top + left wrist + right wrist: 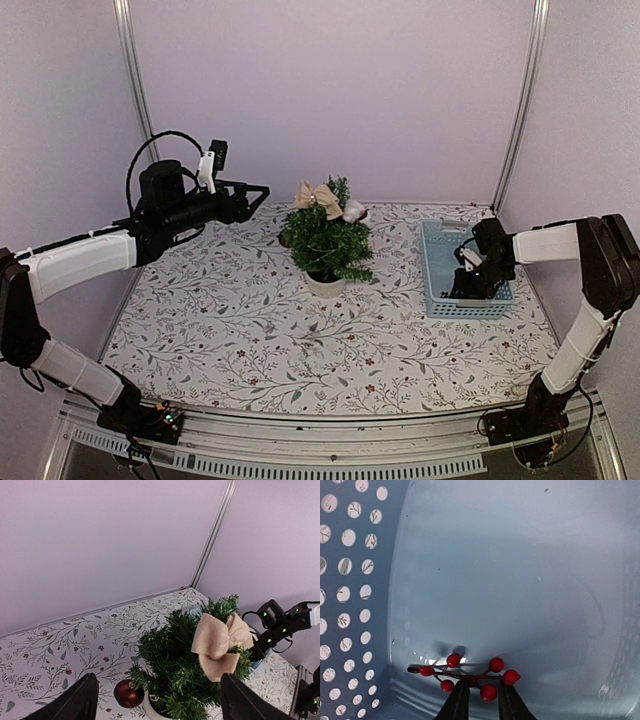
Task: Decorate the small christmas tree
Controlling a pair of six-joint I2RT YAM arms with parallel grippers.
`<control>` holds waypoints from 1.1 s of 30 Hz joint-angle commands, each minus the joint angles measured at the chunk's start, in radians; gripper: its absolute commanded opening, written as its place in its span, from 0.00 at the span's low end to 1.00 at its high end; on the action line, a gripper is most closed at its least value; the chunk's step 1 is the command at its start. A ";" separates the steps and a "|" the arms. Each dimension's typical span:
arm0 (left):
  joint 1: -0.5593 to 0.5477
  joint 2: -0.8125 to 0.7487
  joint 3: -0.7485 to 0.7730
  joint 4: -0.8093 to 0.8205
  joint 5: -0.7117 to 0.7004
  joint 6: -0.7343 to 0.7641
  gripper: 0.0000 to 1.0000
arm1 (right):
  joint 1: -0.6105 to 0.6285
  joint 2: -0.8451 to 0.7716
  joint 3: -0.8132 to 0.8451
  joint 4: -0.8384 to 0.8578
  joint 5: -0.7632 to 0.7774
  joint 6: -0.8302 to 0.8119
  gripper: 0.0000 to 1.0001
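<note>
The small christmas tree stands in a white pot mid-table, with a beige bow near its top and a white fluffy ball beside the bow. A red ball rests by the pot. My left gripper hovers open, high and left of the tree, holding nothing. In its wrist view the tree and bow lie between the fingers. My right gripper is down in the blue basket. Its jaws stand narrow on either side of a red berry sprig lying on the basket floor.
The basket wall with round holes rises close on the left of the right gripper. Purple walls and metal posts enclose the back. The floral table cloth runs to the near rail.
</note>
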State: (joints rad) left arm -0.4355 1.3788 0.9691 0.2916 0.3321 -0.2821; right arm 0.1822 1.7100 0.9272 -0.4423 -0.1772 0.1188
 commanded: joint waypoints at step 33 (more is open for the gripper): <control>0.004 -0.059 -0.025 0.006 0.002 0.012 0.86 | 0.022 0.102 0.131 0.201 0.230 0.131 0.71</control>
State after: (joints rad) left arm -0.4355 1.3457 0.9600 0.2932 0.3279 -0.2802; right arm 0.1844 1.8233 1.0687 -0.2714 -0.0345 0.2184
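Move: The red berry sprig lies on the basket floor right at the right fingertips, its middle about 2 cm left of the hand and 1 cm ahead. The basket's middle is some 8 cm ahead and 1 cm to the right, and its near wall about 4 cm behind. The little tree stands roughly 35 cm to the left, level. From the idle left hand the sprig is some 47 cm right, 3 cm back and 29 cm below. Low over the basket floor, its fingertips only narrowly apart at the berry sprig, the right hand sweeps forward about 9 cm, away from the near wall, dragging the sprig along with the tips. Farther out it rises some 3 cm while the fingers spread wide and the wrist tips the fingertips outward some 10 to 15 degrees, then it eases about 1 cm back and down with the sprig lying before and between the open fingers. ##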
